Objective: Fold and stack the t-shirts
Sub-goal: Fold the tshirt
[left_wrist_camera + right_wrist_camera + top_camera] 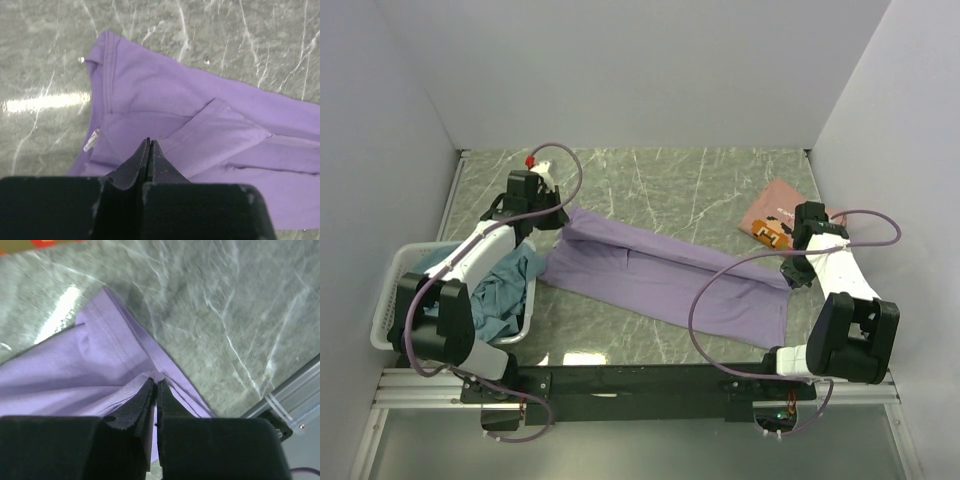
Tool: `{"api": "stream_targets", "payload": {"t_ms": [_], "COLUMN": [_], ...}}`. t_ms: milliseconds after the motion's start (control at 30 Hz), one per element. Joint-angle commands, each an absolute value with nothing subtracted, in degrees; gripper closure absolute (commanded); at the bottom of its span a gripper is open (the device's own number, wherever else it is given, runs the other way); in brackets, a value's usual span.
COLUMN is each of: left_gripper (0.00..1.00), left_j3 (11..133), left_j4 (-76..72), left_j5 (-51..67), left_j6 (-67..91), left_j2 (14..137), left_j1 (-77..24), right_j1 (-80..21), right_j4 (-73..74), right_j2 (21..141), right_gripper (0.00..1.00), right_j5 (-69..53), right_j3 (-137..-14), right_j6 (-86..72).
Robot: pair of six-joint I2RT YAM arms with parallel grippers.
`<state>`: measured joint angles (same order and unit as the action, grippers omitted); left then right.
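The lavender t-shirt lies stretched across the middle of the table, folded lengthwise into a long band. My left gripper hovers over its left, collar end, jaws pressed shut on the lavender cloth. At the shirt's right end sits my right gripper, its jaws shut on a puckered fold of the lavender cloth near the hem corner. A folded salmon-pink t-shirt with white print rests at the back right. A teal-blue t-shirt is bunched in the basket.
The white slatted basket stands at the left edge beside the left arm. A metal rail runs along the table's near edge, close to the right gripper. White walls enclose the marble-patterned table on three sides.
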<state>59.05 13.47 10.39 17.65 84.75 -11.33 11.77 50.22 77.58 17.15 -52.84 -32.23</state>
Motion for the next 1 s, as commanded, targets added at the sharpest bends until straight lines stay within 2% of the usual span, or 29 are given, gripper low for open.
{"api": "stream_targets", "payload": {"t_ms": [0,233,333,400,467,733,900,967], "left_gripper": [1.0,1.0,1.0,0.99,0.98,0.98,0.99,0.96], "left_j3": [57.7,53.8,52.8,51.8,51.2,51.1,51.4,51.2], "left_j4": [13.6,14.4,15.3,15.6,15.6,16.1,17.8,18.8], "left_j5": [9.1,8.2,8.2,8.5,9.0,9.3,8.2,7.3], "left_j6": [16.7,16.7,17.3,17.4,17.6,17.1,17.1,17.2], "left_j2": [80.2,77.4,76.7,75.9,75.5,76.6,77.0,76.6], "left_j1": [-11.4,-11.4,-11.4,-11.5,-11.4,-11.4,-11.4,-11.5], "right_j1": [11.9,10.2,9.1,8.4,7.9,7.4,7.5,7.6], "right_j4": [52.3,53.9,55.8,57.1,57.6,54.1,49.8,47.7], "right_j2": [75.5,74.7,74.1,72.3,69.5,64.5,68.9,71.1], "right_gripper": [1.0,0.99,0.84,0.62,0.5,0.5,0.51,0.51], "right_j5": [20.3,21.1,21.4,20.7,20.0,14.4,12.0,11.8], "right_j3": [-51.9,-50.7,-50.9,-51.0,-51.2,-53.1,-51.8,-51.5], "right_j6": [-33.9,-35.2,-36.1,-36.5,-36.6,-33.7,-33.7,-33.6]}}
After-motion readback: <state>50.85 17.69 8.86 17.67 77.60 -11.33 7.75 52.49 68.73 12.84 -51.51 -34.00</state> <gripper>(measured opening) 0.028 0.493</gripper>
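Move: My left hand still pinches the left end of the shirt's lifted edge, roughly 9 cm above the table; the t-shirt's near-left corner lies about 11 cm back and 5 cm to its left, the laundry basket some 15 cm back and 23 cm left. My right hand holds the edge's other end, low; the near-right corner is about 14 cm back and 1 cm left of it, the orange package 12 cm ahead and 5 cm left. I draw both ends of the held edge back over the shirt's lower layer towards its near side: my left hand goes about 5 cm back, sinking slightly, and keeps its pinch. My right hand eases back some 2 cm, spreads its fingers half open to let go of its end, lifts about 4 cm while shifting left, then drifts forward and dips a little, open above the cloth. ##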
